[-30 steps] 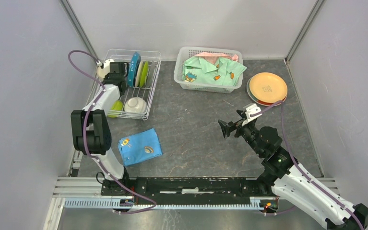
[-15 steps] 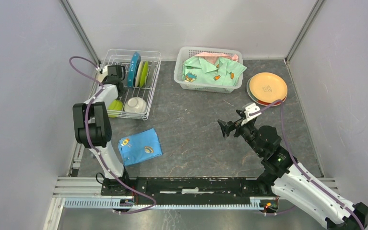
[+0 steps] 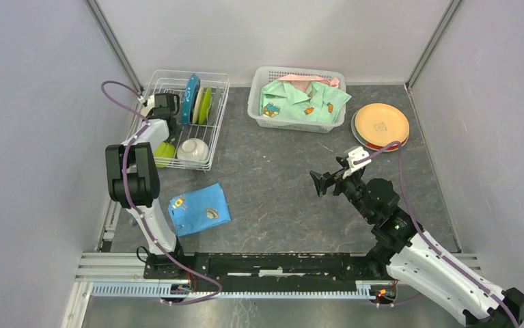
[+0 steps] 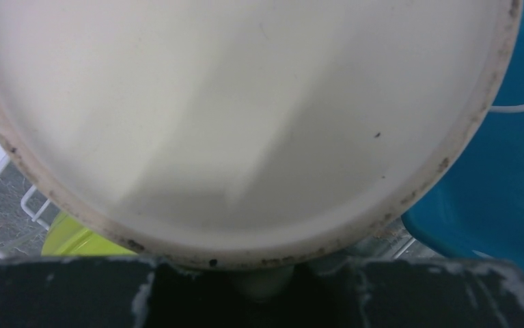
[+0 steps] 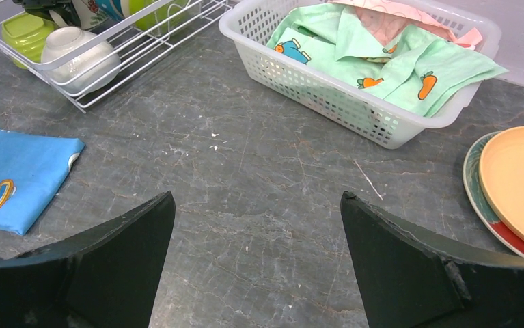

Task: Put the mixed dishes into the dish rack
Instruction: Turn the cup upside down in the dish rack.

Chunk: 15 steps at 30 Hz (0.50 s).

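The dish rack (image 3: 212,130) stands at the back left. It holds an upright blue plate (image 3: 190,98), a lime-green plate (image 3: 206,104), a white bowl (image 3: 193,149) and a green cup (image 3: 165,152). My left gripper (image 3: 161,106) is over the rack's left side, shut on the handle of a cream mug (image 3: 148,102). The base of that cream mug (image 4: 245,116) fills the left wrist view, with the blue plate (image 4: 505,184) just to its right. An orange plate (image 3: 380,123) lies on a red plate (image 3: 376,145) at the back right. My right gripper (image 3: 319,183) hangs open and holds nothing above mid-table.
A white latticed basket (image 3: 266,113) with green clothing stands at the back centre. A folded blue cloth (image 3: 199,209) lies on the table in front of the rack. Grey walls close in the left, back and right sides.
My left gripper has shifted only slightly over the rack with the cream mug. The right arm has barely moved.
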Available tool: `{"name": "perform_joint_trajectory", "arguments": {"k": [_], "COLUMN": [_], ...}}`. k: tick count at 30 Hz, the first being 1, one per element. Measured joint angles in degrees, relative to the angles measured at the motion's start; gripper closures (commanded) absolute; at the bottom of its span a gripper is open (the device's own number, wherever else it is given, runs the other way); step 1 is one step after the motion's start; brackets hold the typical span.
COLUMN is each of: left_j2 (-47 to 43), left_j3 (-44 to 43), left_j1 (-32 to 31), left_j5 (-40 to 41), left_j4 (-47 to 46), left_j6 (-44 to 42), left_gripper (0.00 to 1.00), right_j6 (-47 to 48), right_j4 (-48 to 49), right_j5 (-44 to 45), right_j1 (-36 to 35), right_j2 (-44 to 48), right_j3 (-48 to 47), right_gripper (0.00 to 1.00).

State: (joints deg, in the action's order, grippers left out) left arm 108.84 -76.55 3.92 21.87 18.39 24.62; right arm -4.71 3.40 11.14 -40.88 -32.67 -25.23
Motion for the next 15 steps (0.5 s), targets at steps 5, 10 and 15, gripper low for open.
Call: {"name": "perform_joint_trajectory", "arguments": {"k": [5,10,15], "left_j2": [0.0,-0.3,-0.9], "left_j3": [-1.4,-2.4,-2.7], "left_j1": [0.0,-0.3,-0.3], "left_j5": [-0.1,-0.2,-0.7], "left_j4": [1.0,1.7,2.4], "left_j6": [0.2,0.9,1.0], "left_gripper": [0.57,0.52,0.47], "right_j6": [-0.1,-0.5,-1.3], "right_j4": [-0.5,-0.5,-0.7], "right_j5": [0.3,0.5,0.5], "right_j1": [0.0,0.0,0.0], "right_j2": [1.0,1.5,1.6], "right_j3": [-0.1,-0.1,-0.1], "right_gripper": [0.02,0.02,0.02]}}
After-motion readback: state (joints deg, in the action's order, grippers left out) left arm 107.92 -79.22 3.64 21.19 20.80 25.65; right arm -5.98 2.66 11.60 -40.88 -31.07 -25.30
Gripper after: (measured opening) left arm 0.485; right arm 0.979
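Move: The cup, already upside down in the dish rack and pinched by its handle, has its middle about 6 cm ahead and 4 cm left of the left hand, roughly level. The blue plate stands some 8 cm ahead and 6 cm right. The green bowl is about 6 cm back and 2 cm left, with the white bowl 6 cm back and 7 cm right. From the right hand, the cup is about 27 cm ahead and 46 cm left. The cup's handle is let go: the left fingers spread from their pinch to about half open, leaving the handle standing between them. As they open, the hand backs off upward by about 2 cm, with the wrist barely turning and the fingers still pointing down and forward-left. ##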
